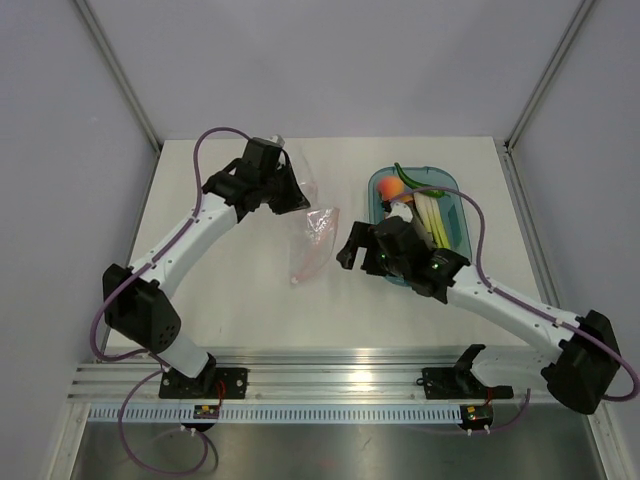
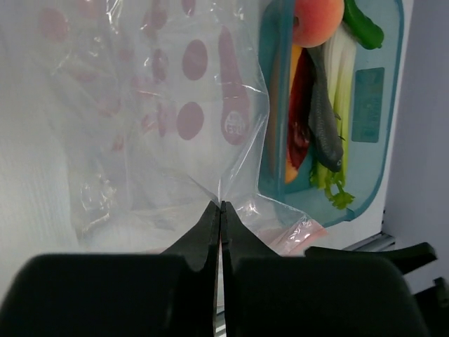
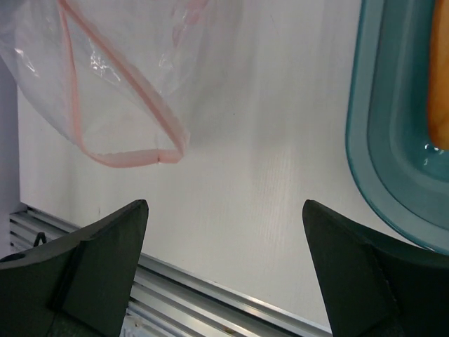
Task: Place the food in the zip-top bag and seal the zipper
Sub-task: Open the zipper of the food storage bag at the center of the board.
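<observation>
The clear zip-top bag (image 1: 312,228) (image 2: 140,126) hangs crumpled from my left gripper (image 1: 297,202) (image 2: 221,205), which is shut on a fold of its plastic. The pink zipper (image 3: 133,83) (image 1: 300,272) runs round the bag's mouth, which gapes as a loop at the bag's near end. My right gripper (image 1: 352,250) (image 3: 224,203) is open over bare table, between the bag's mouth and the tray, with nothing between its fingers. The food lies in the teal tray (image 1: 373,190) (image 2: 393,105): peach (image 2: 317,17), green chili (image 2: 363,24), light green stalks (image 2: 338,105), orange-red wedge (image 2: 298,112).
The tray's rim (image 3: 379,140) lies just right of my right gripper, with an orange piece (image 3: 438,70) inside. The aluminium rail (image 1: 330,380) runs along the table's near edge. Grey walls close in the table on three sides.
</observation>
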Available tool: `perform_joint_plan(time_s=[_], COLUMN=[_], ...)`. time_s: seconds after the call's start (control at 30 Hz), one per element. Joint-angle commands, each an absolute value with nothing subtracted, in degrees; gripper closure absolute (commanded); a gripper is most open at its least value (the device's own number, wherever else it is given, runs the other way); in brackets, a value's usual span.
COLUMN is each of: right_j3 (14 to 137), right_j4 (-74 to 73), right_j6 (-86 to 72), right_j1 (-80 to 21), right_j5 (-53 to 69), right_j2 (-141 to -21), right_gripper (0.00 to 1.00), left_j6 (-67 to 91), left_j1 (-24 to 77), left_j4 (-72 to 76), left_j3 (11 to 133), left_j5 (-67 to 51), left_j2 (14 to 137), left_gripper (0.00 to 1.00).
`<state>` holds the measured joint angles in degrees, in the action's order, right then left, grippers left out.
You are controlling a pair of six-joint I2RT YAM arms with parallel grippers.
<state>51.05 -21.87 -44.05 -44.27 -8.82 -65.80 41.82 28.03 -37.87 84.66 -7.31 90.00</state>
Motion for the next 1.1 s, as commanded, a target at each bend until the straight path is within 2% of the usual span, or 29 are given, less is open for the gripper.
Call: perform_joint_plan(time_s=[0.0,0.2,0.37,0.57,0.63,0.67,0.7,0.73,0.77,0.8,0.83,0.93,0.97,1.07], right_j3=[55.1,55.2,55.19,54.24,53.18,52.13,51.68,51.33,51.24,51.24,52.2,57.19,59.04,65.9], right_j4=[-16.26,-9.25,-3.88,6.58,10.27,11.15,11.68,10.91,9.85,7.93,5.91,-5.33,-8.41,-19.66], right_j6=[-41.05,-41.39,-39.65,-37.97,-38.84,-39.28,-39.72,-41.12,-41.31,-41.31,-41.31,-40.52,-40.43,-40.16], right_j1=[-48.68,-50.45,-50.36,-50.36,-50.45,-50.36,-50.36,-50.36,-50.36,-50.36,-50.36,-50.36,-50.27,-50.27], right_j5=[-15.46,-17.67,-17.32,-14.59,-14.5,-14.85,-15.38,-16.42,-18.44,-19.15,-19.86,-21.1,-20.92,-18.56], right_j2=[-71.6,-78.3,-80.85,-84.02,-83.76,-83.5,-82.45,-81.75,-80.87,-79.21,-78.23,-75.85,-75.68,-76.46], right_gripper=[0.01,0.03,0.14,0.2,0.36,0.48,0.86,1.0,1.0,1.0,1.0,1.0,1.0,1.0], left_j6=[44.91,44.91,44.56,45.53,45.62,45.35,45.0,44.48,42.65,41.15,39.22,27.47,25.6,19.19], left_j1=[27.86,27.77,27.69,27.25,27.07,27.07,27.07,26.98,26.98,26.9,26.98,26.98,27.07,27.68], left_j4=[-37.35,-37.26,-38.23,-37.35,-37.35,-37.53,-37.62,-37.53,-37.36,-37.18,-37.44,-39.37,-39.46,-36.4], left_j3=[87.98,87.72,87.54,86.13,85.96,85.96,85.78,85.69,85.43,85.34,85.34,84.29,83.24,76.75], left_j5=[-11.34,-11.78,-12.57,-13.45,-13.97,-13.97,-13.97,-13.97,-13.89,-14.23,-14.41,-12.4,-11.7,-7.4], left_j2=[88.42,86.66,86.13,84.73,84.55,84.38,84.29,84.11,83.76,83.59,83.67,82.89,82.1,75.43], left_gripper=[1.0,1.0,1.0,1.0,1.0,1.0,1.0,1.0,1.0,0.96,0.59,0.14,0.1,0.1])
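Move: About 8 cm to the right hand's left, 4 cm ahead and 3 cm lower is the upper part of the bag's pink zipper edge. Still pinching the bag are the left fingers, some 8 cm ahead of the right hand, 14 cm to its left and 4 cm higher; the food tray lies 13 cm ahead, 19 cm to its right and 10 cm below. From the left hand that zipper edge is 6 cm right, 3 cm back and 6 cm lower. Swinging left about 8 cm, first sinking some 4 cm and then pushing forward 5 cm, the right hand brings its open fingers to the zipper edge and pinches it shut, then draws 2 to 3 cm right and rises. The left hand keeps its hold while rising slightly, opens only after the right has closed, and backs off to the left. ##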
